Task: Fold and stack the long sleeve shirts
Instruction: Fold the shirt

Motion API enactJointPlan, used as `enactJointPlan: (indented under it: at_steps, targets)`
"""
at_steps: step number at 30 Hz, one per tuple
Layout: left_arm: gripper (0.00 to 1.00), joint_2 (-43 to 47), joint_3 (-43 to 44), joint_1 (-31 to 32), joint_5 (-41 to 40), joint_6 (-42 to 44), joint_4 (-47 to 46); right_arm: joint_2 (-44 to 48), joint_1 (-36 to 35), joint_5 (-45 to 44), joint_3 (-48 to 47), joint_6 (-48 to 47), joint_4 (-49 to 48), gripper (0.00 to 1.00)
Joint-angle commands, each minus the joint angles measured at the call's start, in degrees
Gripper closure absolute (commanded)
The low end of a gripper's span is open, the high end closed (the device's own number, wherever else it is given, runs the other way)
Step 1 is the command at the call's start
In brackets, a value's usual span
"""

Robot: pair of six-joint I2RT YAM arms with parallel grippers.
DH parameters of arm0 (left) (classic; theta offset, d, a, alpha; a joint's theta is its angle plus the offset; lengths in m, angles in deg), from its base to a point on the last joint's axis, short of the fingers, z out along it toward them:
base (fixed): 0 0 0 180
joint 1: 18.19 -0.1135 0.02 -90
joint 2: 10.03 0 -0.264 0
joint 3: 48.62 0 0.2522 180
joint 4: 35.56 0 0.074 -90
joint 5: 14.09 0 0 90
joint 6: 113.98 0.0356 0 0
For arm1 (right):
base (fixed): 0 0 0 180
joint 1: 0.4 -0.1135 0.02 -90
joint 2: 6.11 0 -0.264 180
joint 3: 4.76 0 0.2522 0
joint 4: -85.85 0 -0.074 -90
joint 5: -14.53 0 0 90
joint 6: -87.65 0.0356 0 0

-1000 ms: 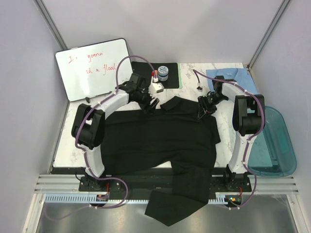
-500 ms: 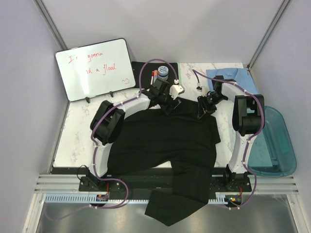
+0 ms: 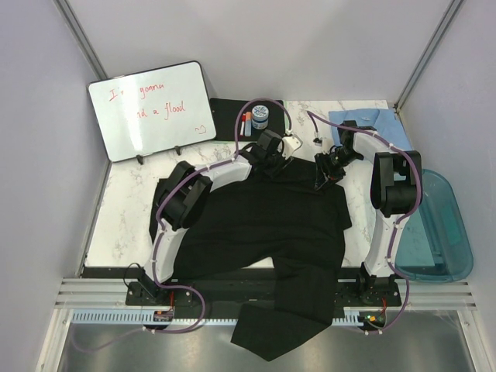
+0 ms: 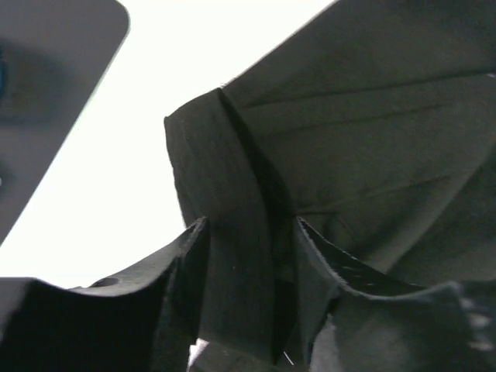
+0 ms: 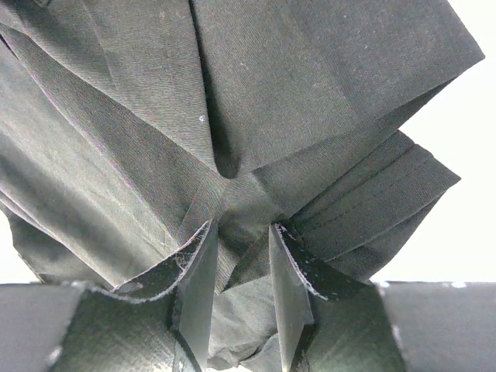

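Observation:
The large black shirt [image 3: 256, 225] lies spread across the table, one sleeve [image 3: 279, 325] hanging over the front edge. My left gripper [image 3: 273, 159] is at its far edge by the collar. In the left wrist view its fingers [image 4: 249, 225] stand on either side of a fold of black fabric [image 4: 232, 194] that fills the gap. My right gripper [image 3: 324, 169] is at the shirt's far right corner, part open around bunched black cloth [image 5: 242, 229]. The light blue shirt [image 3: 370, 124] lies folded at the back right.
A whiteboard [image 3: 151, 108] leans at the back left. A black mat [image 3: 229, 108] at the back holds a small jar [image 3: 260, 116] and a red marker [image 3: 247, 122]. A blue plastic tub [image 3: 434, 232] sits off the table's right side.
My left arm swung right from the shirt's far left part to the collar, and its jaws narrowed around the fabric. The right arm stayed put with its gripper part open.

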Motion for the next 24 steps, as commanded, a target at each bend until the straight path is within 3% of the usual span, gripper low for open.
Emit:
enactJointPlan:
  at_steps: [1, 2, 4, 5, 7, 11, 14, 15, 18, 24]
  targets:
    - [0.53, 0.82, 2.63, -0.15, -2.54, -1.66, -3.40, 0.28, -0.09, 1.16, 0.12, -0.82, -0.83, 0.60]
    - [0.62, 0.64, 3.15, -0.15, -2.80, -1.66, -3.40, 0.28, -0.18, 1.16, 0.12, -0.82, -0.91, 0.60]
    - [0.71, 0.38, 3.68, -0.15, -3.33, -1.31, -3.31, 0.28, -0.09, 1.33, 0.12, -0.82, -0.83, 0.60]
    - [0.86, 0.03, 4.38, -0.15, -3.50, -0.96, -2.70, 0.28, -0.18, 1.42, 0.12, -0.91, -0.91, 0.60]
    - [0.98, 0.37, 4.91, -0.15, -3.59, -0.78, -2.17, 0.71, -0.18, 1.51, 0.12, -0.91, -0.83, 0.59]
    - [0.98, 5.46, 3.78, -0.15, 1.92, 0.01, -0.59, 2.73, 0.00, 2.39, -0.05, -1.35, -0.65, 0.56]
    - [0.98, 13.28, 2.81, -0.06, 11.15, 1.77, 1.60, 5.63, 0.87, 4.23, -0.84, -2.40, 0.57, 0.50]
    - [0.98, 15.04, 2.89, -0.15, 17.78, 2.38, 4.74, 6.33, 1.92, 5.71, -1.63, -3.10, 1.19, 0.49]
    - [0.98, 22.16, 4.03, 0.47, 26.94, 5.80, 12.46, 9.67, 6.30, 10.63, -3.56, -4.16, 3.65, 0.42]
    - [0.98, 32.97, 3.07, 2.66, 39.35, 11.86, 25.84, 15.04, 14.57, 19.43, -8.31, -8.73, 9.98, 0.38]
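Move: A raised flap on the black shirt's far edge stands between the left hand's open fingers, its middle only about 1 cm ahead and level with them. The jar stands some 14 cm ahead and 6 cm to the left of that hand, the folded blue shirt about 10 cm ahead and 22 cm to the right. From the right hand, the flap lies roughly 8 cm ahead, 11 cm to the left and a little higher. Shutting on the flap, the left fingers pinch the cloth while easing a centimetre forward, then haul it up some 22 cm and, once it is rising, back about 11 cm towards the base, the wrist swinging clockwise. The right hand first stays low on the shirt, then widens its fingers a little and lifts off about 9 cm, veering right and tilting. ##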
